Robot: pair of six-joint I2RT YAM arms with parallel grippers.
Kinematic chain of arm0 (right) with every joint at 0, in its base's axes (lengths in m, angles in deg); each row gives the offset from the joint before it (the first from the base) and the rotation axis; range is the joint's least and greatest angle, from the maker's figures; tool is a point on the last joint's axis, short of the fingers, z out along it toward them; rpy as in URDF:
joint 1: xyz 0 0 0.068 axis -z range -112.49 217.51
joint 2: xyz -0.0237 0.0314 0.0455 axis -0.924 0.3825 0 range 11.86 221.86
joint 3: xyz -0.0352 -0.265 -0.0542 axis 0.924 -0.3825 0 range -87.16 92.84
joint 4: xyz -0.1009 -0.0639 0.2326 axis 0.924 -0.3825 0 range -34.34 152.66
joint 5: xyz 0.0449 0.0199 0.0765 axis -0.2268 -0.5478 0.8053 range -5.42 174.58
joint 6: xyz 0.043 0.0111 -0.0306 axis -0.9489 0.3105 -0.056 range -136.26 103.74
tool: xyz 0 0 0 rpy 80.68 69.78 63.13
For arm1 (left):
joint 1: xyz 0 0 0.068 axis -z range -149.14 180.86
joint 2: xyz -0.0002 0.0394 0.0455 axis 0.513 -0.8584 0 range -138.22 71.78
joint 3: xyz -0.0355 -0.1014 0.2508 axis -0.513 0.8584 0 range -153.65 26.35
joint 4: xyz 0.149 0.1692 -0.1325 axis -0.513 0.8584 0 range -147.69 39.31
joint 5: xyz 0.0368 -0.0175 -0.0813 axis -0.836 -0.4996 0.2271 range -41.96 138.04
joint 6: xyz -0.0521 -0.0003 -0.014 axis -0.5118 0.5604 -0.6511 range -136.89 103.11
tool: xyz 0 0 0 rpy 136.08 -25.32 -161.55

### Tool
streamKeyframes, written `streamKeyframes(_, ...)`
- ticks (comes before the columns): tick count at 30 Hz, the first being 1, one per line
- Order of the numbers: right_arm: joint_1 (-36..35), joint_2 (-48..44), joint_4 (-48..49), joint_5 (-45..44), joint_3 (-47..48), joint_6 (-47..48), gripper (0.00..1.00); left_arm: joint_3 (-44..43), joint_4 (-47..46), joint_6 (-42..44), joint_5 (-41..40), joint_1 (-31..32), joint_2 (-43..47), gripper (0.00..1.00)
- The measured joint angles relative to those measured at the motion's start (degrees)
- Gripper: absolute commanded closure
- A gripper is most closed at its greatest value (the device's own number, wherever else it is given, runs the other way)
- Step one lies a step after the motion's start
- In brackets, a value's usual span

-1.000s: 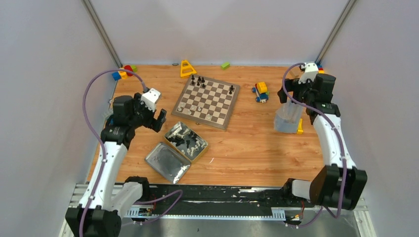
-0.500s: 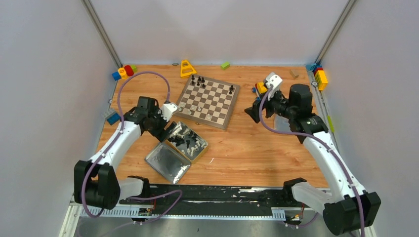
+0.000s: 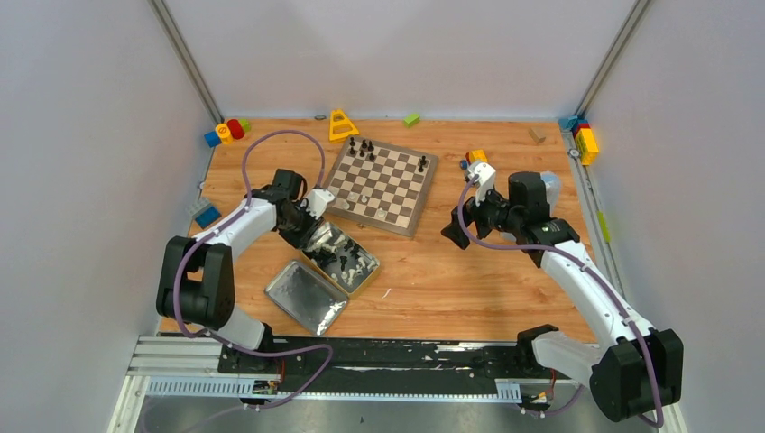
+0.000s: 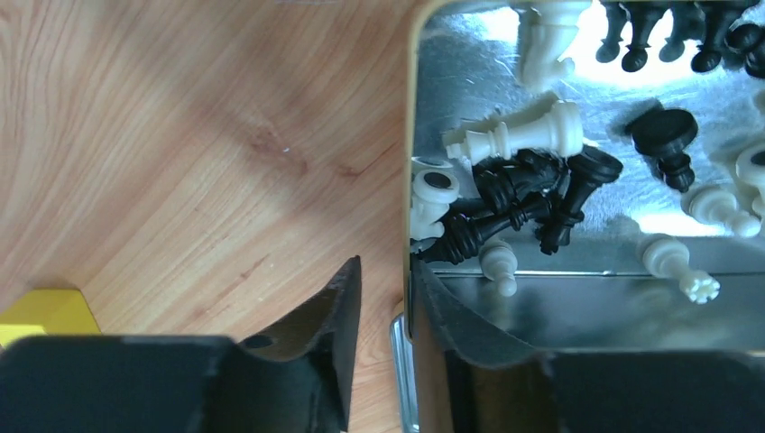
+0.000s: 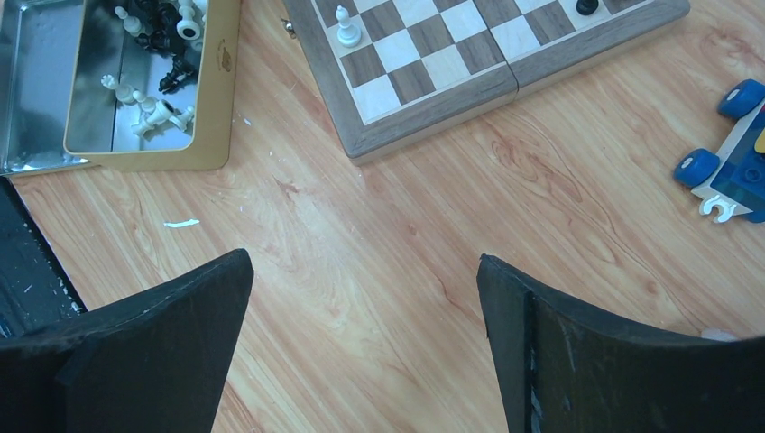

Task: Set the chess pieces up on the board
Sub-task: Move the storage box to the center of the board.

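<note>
The board (image 3: 364, 222) lies at the back middle of the table with a few black chess pieces (image 3: 364, 147) at its far edge and pale ones (image 3: 361, 197) nearer. Many more black and white chess pieces (image 4: 514, 194) lie jumbled in an open metal tin (image 3: 364, 277). My left gripper (image 4: 386, 262) straddles the tin's side wall (image 4: 410, 135), one finger outside over the wood and one inside, with a narrow gap still showing. My right gripper (image 5: 363, 262) hangs wide open over bare table to the right of the board (image 5: 433, 122), holding nothing.
The tin's flat lid (image 3: 305, 296) lies in front of the tin. A toy car (image 5: 731, 171) sits right of the board. A yellow cone (image 3: 342, 124), a green block (image 3: 411, 118) and coloured blocks (image 3: 225, 132) lie along the back; more blocks (image 3: 585, 140) stand at the right edge.
My left arm reached down to the tin and its jaws narrowed around the wall. My right arm swung from the back right corner toward the table's middle, still open.
</note>
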Motion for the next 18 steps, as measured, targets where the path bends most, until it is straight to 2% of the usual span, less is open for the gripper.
streamKeyframes(3, 0.0, -0.1, 0.1, 0.2, 0.0, 0.0, 0.03, -0.8, -0.1, -0.8, -1.4, 0.0, -1.1, 0.77)
streamKeyframes(8, 0.0, -0.1, 0.1, 0.2, 0.0, 0.0, 0.03, -3.5, 0.5, 0.8, -6.0, 0.2, -3.1, 0.83)
streamKeyframes(13, 0.0, -0.1, 0.1, 0.2, -0.1, 0.0, 0.03, -9.0, 1.6, 6.6, -11.9, -0.2, -6.6, 0.88)
streamKeyframes(18, 0.0, -0.7, 0.1, 0.2, -1.0, 0.3, 0.03, -14.4, 3.1, 12.9, -16.7, -1.8, -12.9, 0.89)
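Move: At the box's left-far end the left hand straddles the wall. The storage box's middle is about 9 cm to the right and 5 cm back, a couple of centimetres lower. The lid lies roughly 17 cm straight back; the chess board's middle some 17 cm ahead and 20 cm to the right. From the right hand the box is about 31 cm left, 6 cm back and 15 cm down. Closing on the wall of the box's left-far end, one finger inside and one outside, the left hand pinches it and takes the box forward and left by about 9 cm in all, gathering speed. It stays low, rising only about a centimetre, while the wrist rolls some 20 degrees, left side up. ##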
